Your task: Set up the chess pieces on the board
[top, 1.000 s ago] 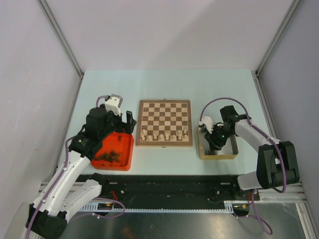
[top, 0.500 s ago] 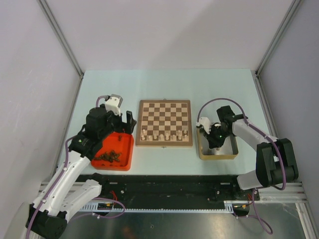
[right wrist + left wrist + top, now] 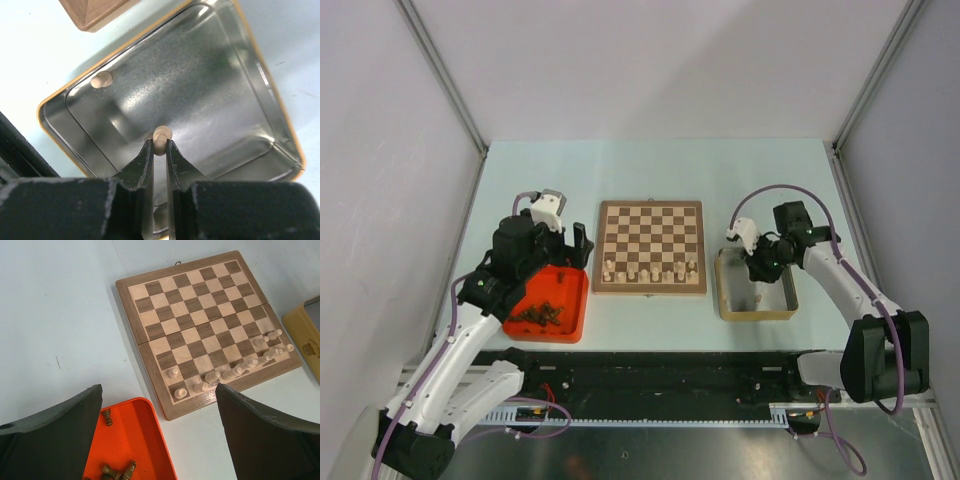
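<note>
The board point(image 3: 650, 225) lies mid-table with a row of pale chess pieces point(image 3: 650, 270) along its near edge, also seen in the left wrist view point(image 3: 212, 376) on the board point(image 3: 200, 315). My right gripper point(image 3: 760, 272) hangs over the gold tin point(image 3: 757, 316). In the right wrist view the gripper point(image 3: 159, 145) is shut on one pale chess piece point(image 3: 162, 134), whose round head pokes out past the fingertips. Another pale piece point(image 3: 101, 80) lies in a corner of the tin point(image 3: 270, 100). My left gripper point(image 3: 568, 255) is open over the red tray's far corner point(image 3: 157, 388), holding nothing.
The red tray point(image 3: 567, 322) at the left holds several dark brown pieces point(image 3: 540, 313), some of them visible in the left wrist view point(image 3: 117, 471). The tin stands just right of the board. Grey walls close in the table on three sides.
My right gripper has shut on a pale piece inside the tin and shifted slightly right and away from the tin's near wall. The left arm has not moved.
</note>
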Robot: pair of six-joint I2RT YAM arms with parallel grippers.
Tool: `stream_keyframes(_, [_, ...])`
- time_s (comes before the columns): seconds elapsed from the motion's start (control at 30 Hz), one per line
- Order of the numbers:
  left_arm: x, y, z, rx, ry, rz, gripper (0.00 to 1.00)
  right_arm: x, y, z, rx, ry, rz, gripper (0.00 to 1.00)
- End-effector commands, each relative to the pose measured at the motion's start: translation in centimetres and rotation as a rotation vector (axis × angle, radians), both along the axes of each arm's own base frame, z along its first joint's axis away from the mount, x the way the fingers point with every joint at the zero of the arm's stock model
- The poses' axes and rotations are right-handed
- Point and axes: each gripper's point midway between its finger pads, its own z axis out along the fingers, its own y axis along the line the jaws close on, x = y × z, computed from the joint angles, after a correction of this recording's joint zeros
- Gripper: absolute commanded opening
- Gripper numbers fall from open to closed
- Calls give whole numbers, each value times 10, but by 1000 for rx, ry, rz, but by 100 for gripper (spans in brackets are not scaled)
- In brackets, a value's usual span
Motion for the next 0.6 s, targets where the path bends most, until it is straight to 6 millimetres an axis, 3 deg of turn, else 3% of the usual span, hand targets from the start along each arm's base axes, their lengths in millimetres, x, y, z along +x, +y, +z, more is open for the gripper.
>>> stream_keyframes(0.0, [5,4,5,28,-46,2,100,14,9,41,36,-84,-2,0])
stream_keyframes(0.17, [6,7,6,33,-54,19,100,26,38,79,96,-152,44,0])
stream_keyframes(0.33, [7,9,7,36,-63,28,100,32,103,114,173,-188,195,0])
stream_keyframes(0.43, [9,15,6,51,-67,62,100,37,139,115,207,-156,254,0])
stream_keyframes(0.47, [9,17,5,57,-66,68,100,43,153,131,250,-185,276,0])
stream_keyframes(0.5, [10,19,5,61,-70,79,100,46,165,123,258,-145,281,0])
stream_keyframes(0.57, [11,22,5,72,-72,93,100,48,194,137,301,-146,329,0])
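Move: The light pawn already pinched in the right hand is bound for the second row, probably the first free square, about 25 cm to that hand's left, 9 cm ahead and 6 cm below. To the right of that square stand the inner pawn, 3 cm off, and the corner pawn, 6 cm off; a back-row piece stands 3 cm nearer the base than the square. From the left hand the square is about 8 cm ahead, 23 cm right and 20 cm below. The pawn, kept shut between the right fingertips, is carried up and away from the metal tray towards the right edge of the board: rising first, then swinging fast to the left, about 15 cm left and 11 cm up in all, with a little forward. The hand turns some 15 degrees counter-clockwise on the way, and the climb is levelling off at the end. ##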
